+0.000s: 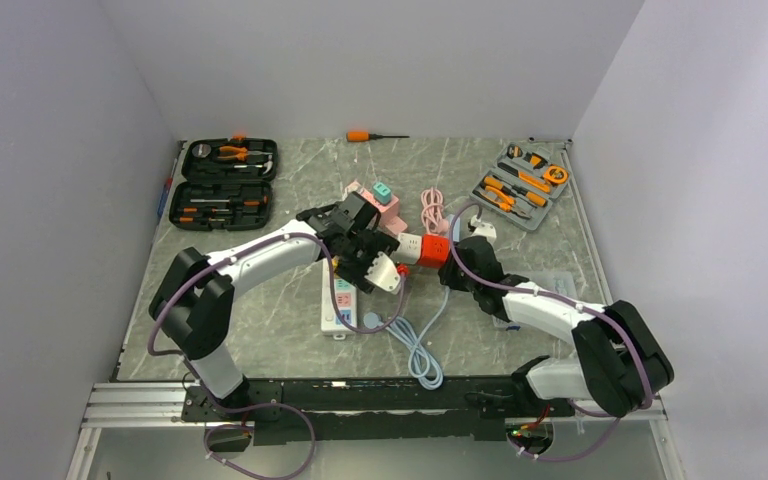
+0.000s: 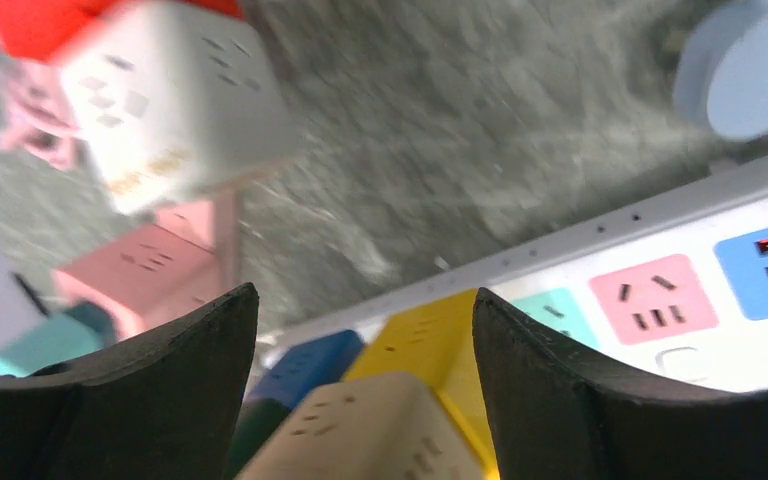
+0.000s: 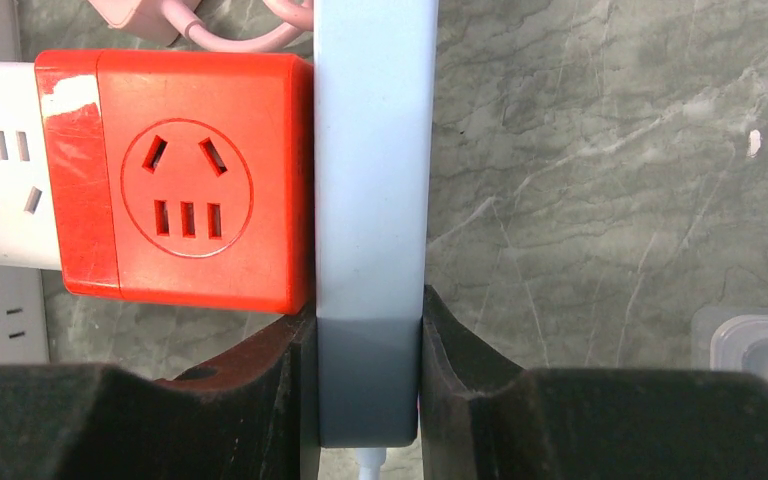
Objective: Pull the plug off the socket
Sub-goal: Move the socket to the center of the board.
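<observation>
In the right wrist view, a light blue power strip sits flush against the side of a red cube socket [image 3: 190,190]. A white cube [image 3: 0,190] joins the red one on its other side. My right gripper [image 3: 368,310] is shut on the strip's lower end. From above, the red socket [image 1: 433,250] hangs over the table between my right gripper [image 1: 457,262] and left gripper [image 1: 368,265]. The left gripper [image 2: 365,300] stands wide around a stack of cream [image 2: 360,430], yellow [image 2: 430,345] and blue cube sockets. Its fingers [image 2: 550,380] have yet to close on the stack's sides.
A white power strip [image 1: 338,305] with coloured outlets lies under the left gripper, a round blue plug [image 1: 370,320] and coiled cable [image 1: 415,345] beside it. A pink cube [image 1: 380,200] and pink cable [image 1: 432,208] lie behind. A black tool case [image 1: 228,183], a grey tool tray [image 1: 520,187] and a screwdriver [image 1: 375,135] line the back.
</observation>
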{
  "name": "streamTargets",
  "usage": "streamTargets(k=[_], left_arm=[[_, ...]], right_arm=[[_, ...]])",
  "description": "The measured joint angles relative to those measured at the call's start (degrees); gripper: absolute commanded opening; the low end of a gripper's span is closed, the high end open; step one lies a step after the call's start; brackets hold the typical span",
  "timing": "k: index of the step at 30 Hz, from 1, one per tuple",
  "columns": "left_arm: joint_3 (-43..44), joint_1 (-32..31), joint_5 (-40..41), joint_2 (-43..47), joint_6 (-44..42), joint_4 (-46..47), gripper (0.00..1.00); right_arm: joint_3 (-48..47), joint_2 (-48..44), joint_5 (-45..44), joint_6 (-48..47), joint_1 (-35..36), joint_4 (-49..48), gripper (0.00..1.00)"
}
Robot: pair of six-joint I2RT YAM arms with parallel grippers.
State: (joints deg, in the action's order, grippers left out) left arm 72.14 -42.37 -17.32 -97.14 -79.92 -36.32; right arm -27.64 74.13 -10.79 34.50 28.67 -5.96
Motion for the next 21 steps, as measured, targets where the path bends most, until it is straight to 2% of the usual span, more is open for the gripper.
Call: streamTargets(k=[12, 21], left_arm=[[-0.44, 2.73, 11.10, -2.80, -0.92, 0.26, 0.76], [-5.97, 5.88, 12.83, 0.55, -2.93, 4.85, 0.77]], right_arm=[[1.05, -3.50, 0.57, -0.04, 0.79, 1.07, 0.08], [1.11, -5.57, 0.85, -0.63, 1.55, 3.08, 0.08]])
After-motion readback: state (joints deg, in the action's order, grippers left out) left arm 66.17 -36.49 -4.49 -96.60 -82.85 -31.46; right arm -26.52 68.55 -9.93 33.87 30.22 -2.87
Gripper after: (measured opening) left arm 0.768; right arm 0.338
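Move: My left hand, open, is already over the plug stack on the white power strip: the beige plug is about 4 cm to its left, level with my finger pads. The strip's middle is some 7 cm left, 1 cm back and 7 cm below; the white socket is roughly 6 cm right and 3 cm farther out, about 5 cm lower. From my right hand, gripping the light-blue strip, the beige plug is some 19 cm left, 6 cm higher; the red socket is about 3 cm left and 5 cm ahead. With my left fingers still wide open around the beige plug, I keep shoving the stack and its white strip left, away from the white and red sockets: about 7 cm left in all, sinking some 2 cm at the start, then bearing 4–5 cm forward as the wrist turns about 10 degrees counter-clockwise. My right hand keeps its grip on the light-blue strip and eases it back and up, 1–1.5 cm each way. ##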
